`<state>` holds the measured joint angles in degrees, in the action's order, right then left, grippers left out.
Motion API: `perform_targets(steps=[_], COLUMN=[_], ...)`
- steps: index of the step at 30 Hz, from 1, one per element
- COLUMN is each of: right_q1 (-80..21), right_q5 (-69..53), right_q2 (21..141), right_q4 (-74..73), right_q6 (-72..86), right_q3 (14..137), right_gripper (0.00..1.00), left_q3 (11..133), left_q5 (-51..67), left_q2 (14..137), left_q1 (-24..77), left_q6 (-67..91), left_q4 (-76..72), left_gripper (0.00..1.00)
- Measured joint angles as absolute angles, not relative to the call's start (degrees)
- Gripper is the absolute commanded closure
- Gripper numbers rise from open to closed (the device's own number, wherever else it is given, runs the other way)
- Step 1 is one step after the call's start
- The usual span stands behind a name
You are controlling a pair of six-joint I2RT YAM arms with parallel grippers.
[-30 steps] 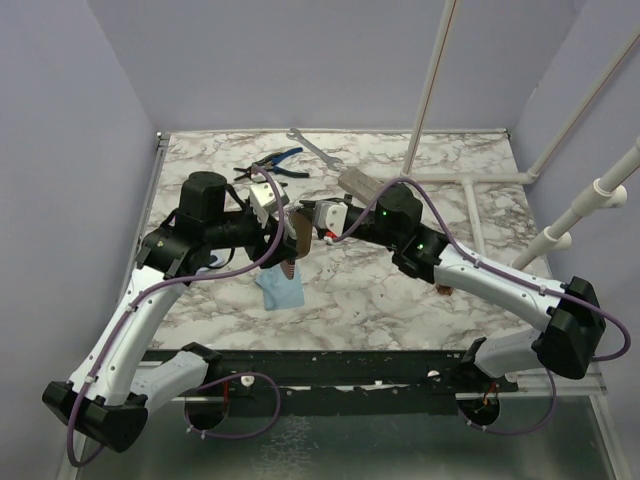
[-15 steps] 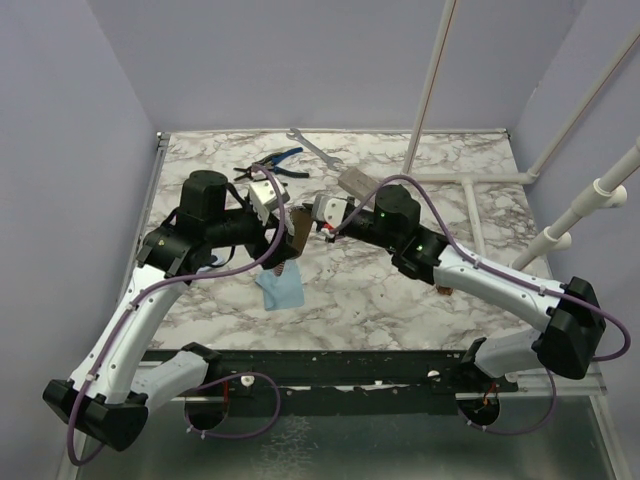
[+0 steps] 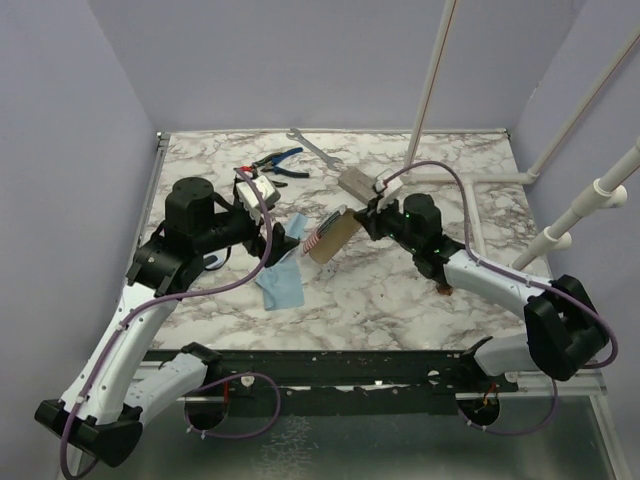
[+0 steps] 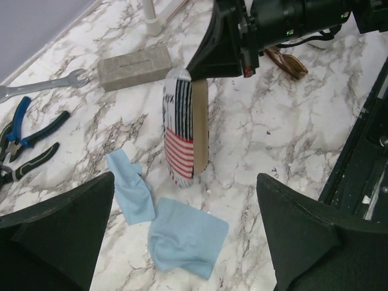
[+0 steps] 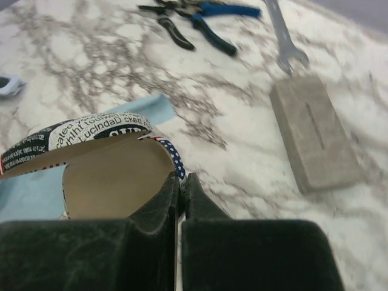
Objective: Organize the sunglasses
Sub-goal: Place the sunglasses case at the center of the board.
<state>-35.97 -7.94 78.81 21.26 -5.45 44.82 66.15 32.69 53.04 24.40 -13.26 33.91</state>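
Observation:
The sunglasses (image 4: 286, 60) have amber lenses and lie on the marble beside the right arm, also seen small in the top view (image 3: 443, 290). My right gripper (image 5: 180, 182) is shut on the rim of an open stars-and-stripes glasses case (image 5: 103, 163), holding it above the table (image 3: 328, 235). The case's tan inside faces the right wrist camera. My left gripper (image 4: 188, 233) stands wide open, nothing between its fingers, just left of the case (image 4: 185, 133).
A light blue cloth (image 3: 283, 285) lies crumpled to the left of the case. A grey oblong block (image 3: 357, 185), blue-handled pliers (image 3: 272, 163) and a wrench (image 3: 313, 147) lie toward the back. White pipes (image 3: 470, 180) run along the right.
My left gripper opened, let go of the case and barely moved. The right gripper closed on the case's rim and carried it right, tilting it flatter.

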Motion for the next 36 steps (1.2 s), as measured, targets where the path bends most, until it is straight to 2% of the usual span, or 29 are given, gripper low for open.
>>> perform_targets(steps=[5, 11, 24, 25, 30, 36], right_q1=[-28.6, -27.7, -27.2, -27.2, -27.1, -27.0], right_q5=[-5.0, -3.0, 4.6, 4.6, 4.7, 5.5], right_q2=[79.7, 86.0, 95.0, 95.7, 97.4, 97.4], right_q4=[26.0, 30.6, 42.4, 43.3, 46.2, 46.7], right_q6=[14.4, 30.4, 41.7, 42.1, 43.5, 42.5], right_q3=[37.1, 33.2, 25.5, 25.3, 25.2, 25.3], right_gripper=[0.99, 1.0, 1.0, 0.99, 0.8, 0.76], left_q3=[62.2, 58.6, 57.9, 57.9, 57.9, 57.9], left_q5=[25.9, 16.5, 10.8, 10.8, 10.7, 10.6], left_q2=[51.2, 52.3, 53.9, 54.0, 54.0, 54.1], left_q1=[24.4, 24.4, 24.4, 24.4, 24.4, 24.4], left_q6=[-10.5, -8.8, -8.1, -8.1, -8.1, -8.1], left_q4=[31.1, 32.0, 34.0, 34.0, 34.0, 34.0], left_gripper=[0.01, 0.02, 0.02, 0.02, 0.02, 0.02])
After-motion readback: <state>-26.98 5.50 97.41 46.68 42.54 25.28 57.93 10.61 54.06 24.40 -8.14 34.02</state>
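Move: The right hand already pinches the open sunglasses case by its right end. The spot at the board's centre where the case is to lie is about 17 cm below this hand, 2 cm ahead and neither left nor right. From the hand, the grey block lies some 16 cm ahead and 5 cm right, the small blue cloth 3 cm ahead and 15 cm left, the big blue cloth 9 cm back and 16 cm left. From the empty left hand, the spot is roughly 13 cm ahead, 14 cm right and 30 cm below. Down about 17 cm and some 8 cm to the right, the right hand lowers the case onto the board's centre, turning clockwise and tipping its fingers down roughly 35 degrees to lay the case flat; then the fingers open by about a quarter around its end rim. The left hand, empty and wide open, sinks while easing left and forward, swinging counter-clockwise. ##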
